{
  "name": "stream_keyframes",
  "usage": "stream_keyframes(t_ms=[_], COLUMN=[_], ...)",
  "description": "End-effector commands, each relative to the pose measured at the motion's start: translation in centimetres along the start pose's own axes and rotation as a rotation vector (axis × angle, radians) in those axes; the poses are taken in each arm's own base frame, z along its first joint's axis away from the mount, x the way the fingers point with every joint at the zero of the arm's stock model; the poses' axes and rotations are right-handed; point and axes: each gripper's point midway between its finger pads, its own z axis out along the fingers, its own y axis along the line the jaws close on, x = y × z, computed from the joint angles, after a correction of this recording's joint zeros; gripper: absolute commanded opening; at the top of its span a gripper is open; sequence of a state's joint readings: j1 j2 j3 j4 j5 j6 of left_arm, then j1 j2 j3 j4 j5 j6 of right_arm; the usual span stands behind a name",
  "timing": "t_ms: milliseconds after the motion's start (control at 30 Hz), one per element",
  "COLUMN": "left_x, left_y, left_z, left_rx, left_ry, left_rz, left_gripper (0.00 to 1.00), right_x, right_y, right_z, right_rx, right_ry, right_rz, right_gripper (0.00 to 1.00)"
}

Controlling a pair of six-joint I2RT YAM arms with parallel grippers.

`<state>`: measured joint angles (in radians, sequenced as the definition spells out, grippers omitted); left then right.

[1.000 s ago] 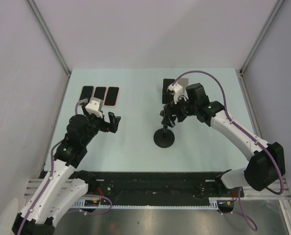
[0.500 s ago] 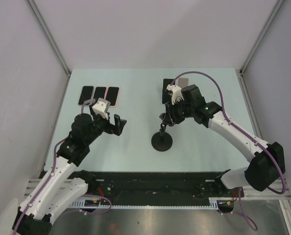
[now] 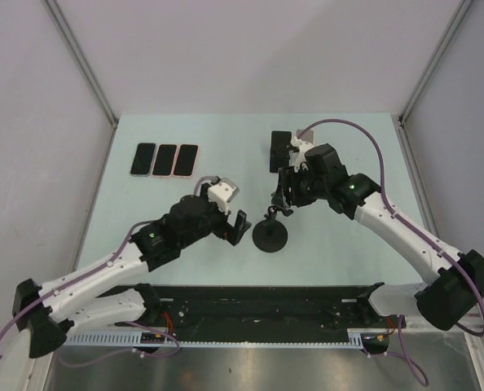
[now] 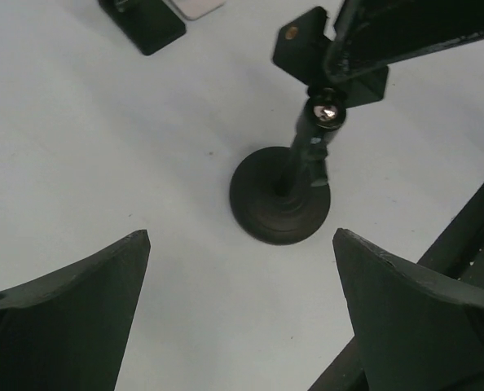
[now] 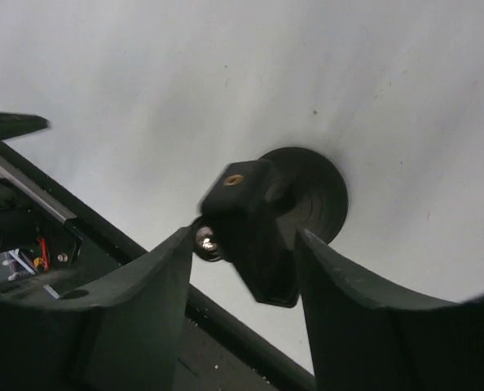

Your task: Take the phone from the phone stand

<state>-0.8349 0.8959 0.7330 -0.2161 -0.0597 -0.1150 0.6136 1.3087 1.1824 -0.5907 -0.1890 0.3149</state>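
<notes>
The black phone stand [image 3: 270, 235] stands mid-table on a round base [image 4: 279, 198] with a thin stem. Its cradle head [image 5: 254, 228] shows no phone on it. My right gripper [image 3: 279, 198] reaches down from behind and is half open round the cradle, one finger near the ball joint and the other near the cradle's far side [image 5: 246, 244]. My left gripper [image 3: 240, 226] hovers just left of the base, open and empty, its fingers [image 4: 71, 301] wide apart. A black phone [image 3: 280, 151] lies flat behind the stand, partly under the right arm.
Three more phones [image 3: 165, 160] lie side by side at the back left. A black rail [image 3: 258, 297] runs along the near table edge. Grey walls close in both sides. In the left wrist view a black phone [image 4: 144, 20] and a pale one [image 4: 195, 6] lie beyond the stand.
My left arm has swung right from beside the three phones to just left of the stand's base. The right gripper has partly closed round the cradle head, and the stand has shifted slightly.
</notes>
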Motion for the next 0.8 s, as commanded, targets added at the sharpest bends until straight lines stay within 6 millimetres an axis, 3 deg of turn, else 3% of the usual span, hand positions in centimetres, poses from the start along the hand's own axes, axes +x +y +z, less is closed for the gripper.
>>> stream_keyframes(t_ms=[0,67,100,200,367,567,633,733,767], left_x=[-2.6,-3.1,-2.5,-2.5,-2.3,-0.2,-0.1,0.6,0.7], left_y=[-2.2,-2.9,-3.3,-4.3,-5.5,-7.2,-7.4,-7.8,-7.8], left_z=[2.4,3.4,4.5,6.3,8.7,11.4,11.9,12.5,12.5], left_rx=[-0.046,-0.037,-0.030,0.009,0.055,0.129,0.138,0.160,0.166], left_ry=[-0.075,-0.093,-0.073,-0.112,-0.136,-0.114,-0.120,-0.109,-0.107], left_rz=[0.030,0.042,0.053,0.064,0.104,0.125,0.133,0.155,0.158], left_gripper=[1.00,1.00,1.00,1.00,0.99,0.95,0.91,0.77,0.62], right_x=[-3.8,-4.2,-4.6,-5.3,-5.7,-5.9,-5.5,-5.3,-4.9], right_y=[2.6,2.8,2.8,2.1,0.6,-1.8,-2.4,-2.2,-1.8], right_z=[-3.2,-4.3,-4.8,-6.6,-9.4,-12.3,-12.8,-13.8,-13.6], right_rx=[-0.071,-0.077,-0.067,-0.024,0.065,0.149,0.160,0.135,0.107], right_ry=[-0.162,-0.194,-0.216,-0.278,-0.360,-0.489,-0.503,-0.536,-0.532], right_rz=[0.002,-0.008,-0.021,-0.058,-0.104,-0.130,-0.141,-0.198,-0.239], right_gripper=[0.67,0.74,0.78,0.82,0.83,0.86,0.87,0.88,0.89])
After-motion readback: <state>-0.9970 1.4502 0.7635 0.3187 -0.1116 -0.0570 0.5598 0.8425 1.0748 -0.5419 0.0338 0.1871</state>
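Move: To the left hand's right, about 13 cm off, 4 cm farther ahead and 8 cm lower, is the phone stand's ball joint; its round base is some 9 cm beneath the joint. The black phone holder stands roughly 32 cm beyond that base and 5 cm to its right, the white phone holder 8 cm right of the black one. From the right hand, the stand's clamp is only about 2 cm left, 1 cm ahead and 2 cm down, between its half-open fingers. Sweeping about 12 cm to the right and sinking some 7 cm, the left hand comes in to straddle the phone stand's ball joint, its wide-open fingers just starting to close. Meanwhile the right hand spreads its fingers around the clamp, rises some 10 cm off it and then swings right, its fingers tipping upward by about 25 degrees. ##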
